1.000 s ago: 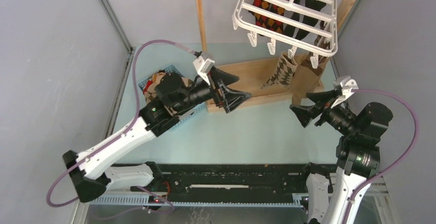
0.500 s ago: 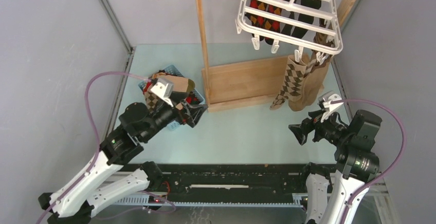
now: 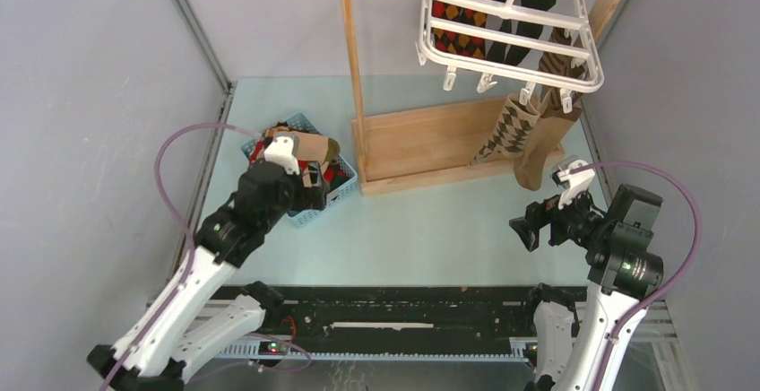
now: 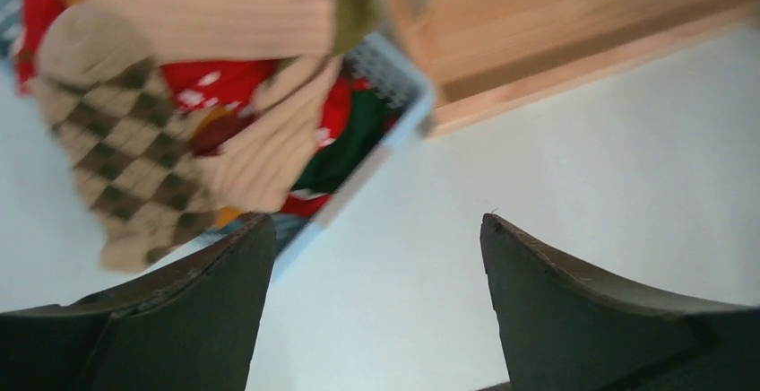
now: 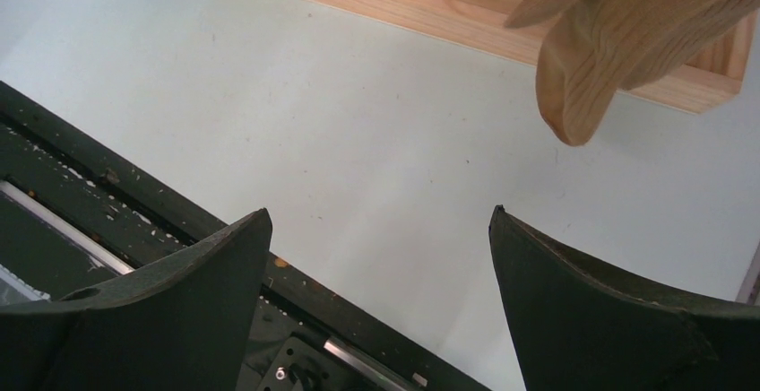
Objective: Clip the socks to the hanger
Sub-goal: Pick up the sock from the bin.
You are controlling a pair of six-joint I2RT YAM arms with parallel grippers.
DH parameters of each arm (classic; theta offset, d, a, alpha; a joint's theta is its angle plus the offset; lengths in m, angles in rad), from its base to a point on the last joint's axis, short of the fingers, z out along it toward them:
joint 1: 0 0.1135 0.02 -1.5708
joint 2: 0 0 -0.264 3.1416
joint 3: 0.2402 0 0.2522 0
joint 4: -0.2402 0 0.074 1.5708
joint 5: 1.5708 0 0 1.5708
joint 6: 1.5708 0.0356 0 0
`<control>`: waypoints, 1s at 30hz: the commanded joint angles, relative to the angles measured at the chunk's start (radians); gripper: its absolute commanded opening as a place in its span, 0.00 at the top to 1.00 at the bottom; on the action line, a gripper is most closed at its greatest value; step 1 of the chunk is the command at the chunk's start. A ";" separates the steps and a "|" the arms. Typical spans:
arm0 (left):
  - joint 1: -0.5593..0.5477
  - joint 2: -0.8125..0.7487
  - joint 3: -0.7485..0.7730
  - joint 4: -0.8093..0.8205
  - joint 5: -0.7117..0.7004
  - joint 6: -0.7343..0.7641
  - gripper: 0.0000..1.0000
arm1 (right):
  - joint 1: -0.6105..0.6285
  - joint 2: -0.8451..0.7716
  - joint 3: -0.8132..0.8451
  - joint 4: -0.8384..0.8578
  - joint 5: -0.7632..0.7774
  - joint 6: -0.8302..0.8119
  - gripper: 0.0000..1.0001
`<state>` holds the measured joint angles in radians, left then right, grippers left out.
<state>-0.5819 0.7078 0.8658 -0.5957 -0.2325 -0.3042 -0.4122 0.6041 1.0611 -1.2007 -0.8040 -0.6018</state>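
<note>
The white hanger [image 3: 511, 28] hangs by its hook from the wooden rail. Clipped along its near edge are a brown argyle sock [image 3: 506, 126] and a plain tan sock [image 3: 542, 144]; red-orange-black argyle socks [image 3: 457, 32] and black ones [image 3: 529, 10] hang under its far bars. More socks lie heaped in the blue basket [image 3: 309, 214], among them a brown argyle sock [image 4: 125, 149] and a ribbed tan one [image 4: 215, 1]. My left gripper [image 3: 318, 192] [image 4: 376, 221] hovers open and empty at the basket's near right edge. My right gripper [image 3: 524, 228] [image 5: 381, 213] is open and empty, below the tan sock's toe [image 5: 627, 41].
The wooden stand has a flat base [image 3: 430, 144] [image 4: 574, 23] and an upright post [image 3: 351, 59] between basket and hanger. A black rail [image 5: 107, 194] runs along the table's near edge. Grey walls close in on both sides.
My left arm has drawn back from the stand's base to the basket. The right arm has pulled back toward the near edge. The hanger has swung, and its clipped socks with it.
</note>
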 commanded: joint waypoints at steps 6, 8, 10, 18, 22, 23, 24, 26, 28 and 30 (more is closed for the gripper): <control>0.410 0.203 0.068 -0.009 0.162 -0.080 0.24 | -0.005 0.045 -0.003 0.032 -0.078 -0.033 0.01; 0.458 0.211 0.053 0.004 0.157 -0.072 0.28 | -0.005 0.054 -0.003 0.035 -0.083 -0.036 0.01; 0.490 0.233 0.047 0.004 0.113 -0.034 0.32 | -0.005 0.061 -0.005 0.038 -0.094 -0.037 0.01; 0.527 0.451 0.103 -0.033 0.112 0.079 0.43 | 0.002 0.102 -0.024 0.075 -0.134 -0.026 0.02; 0.525 0.537 0.121 -0.063 0.037 0.070 0.44 | 0.018 0.113 -0.026 0.092 -0.136 -0.023 0.02; 0.526 0.551 0.122 -0.067 0.015 0.065 0.47 | 0.021 0.114 -0.027 0.098 -0.136 -0.022 0.02; 0.526 0.565 0.124 -0.075 -0.010 0.060 0.49 | 0.024 0.116 -0.026 0.103 -0.136 -0.020 0.02; 0.526 0.589 0.129 -0.085 -0.033 0.059 0.52 | 0.027 0.121 -0.026 0.113 -0.138 -0.014 0.02; 0.526 0.604 0.130 -0.087 -0.030 0.061 0.58 | 0.028 0.125 -0.026 0.121 -0.145 -0.006 0.02; 0.526 0.614 0.133 -0.086 -0.026 0.067 0.68 | 0.029 0.126 -0.026 0.131 -0.155 0.005 0.02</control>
<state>-0.0612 1.3079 0.9340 -0.6708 -0.2199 -0.2569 -0.3897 0.7231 1.0351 -1.1172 -0.9260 -0.6186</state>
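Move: The argyle sock draped over the bin's left side has its middle about 12 cm ahead of the left hand, 13 cm to its left and some 13 cm below. The tan sock with the green toe lies about 6 cm beyond the argyle sock and 8 cm to the right of it; the rack's near left corner is roughly 8 cm ahead and 8 cm right of the left hand. From the right hand, the argyle sock is about 19 cm ahead and 58 cm left, 14 cm lower. The argyle sock's near end, hanging off the bin, is where the left hand goes: it swings left and down with some forward, sinking about 5 cm, running level leftward, then dropping steeply onto it. Meanwhile it turns counter-clockwise and tips down some 30 degrees, its wide-open fingers closing more than halfway to pinch the sock's end. The right hand, open and empty, eases forward about 2.5 cm. ##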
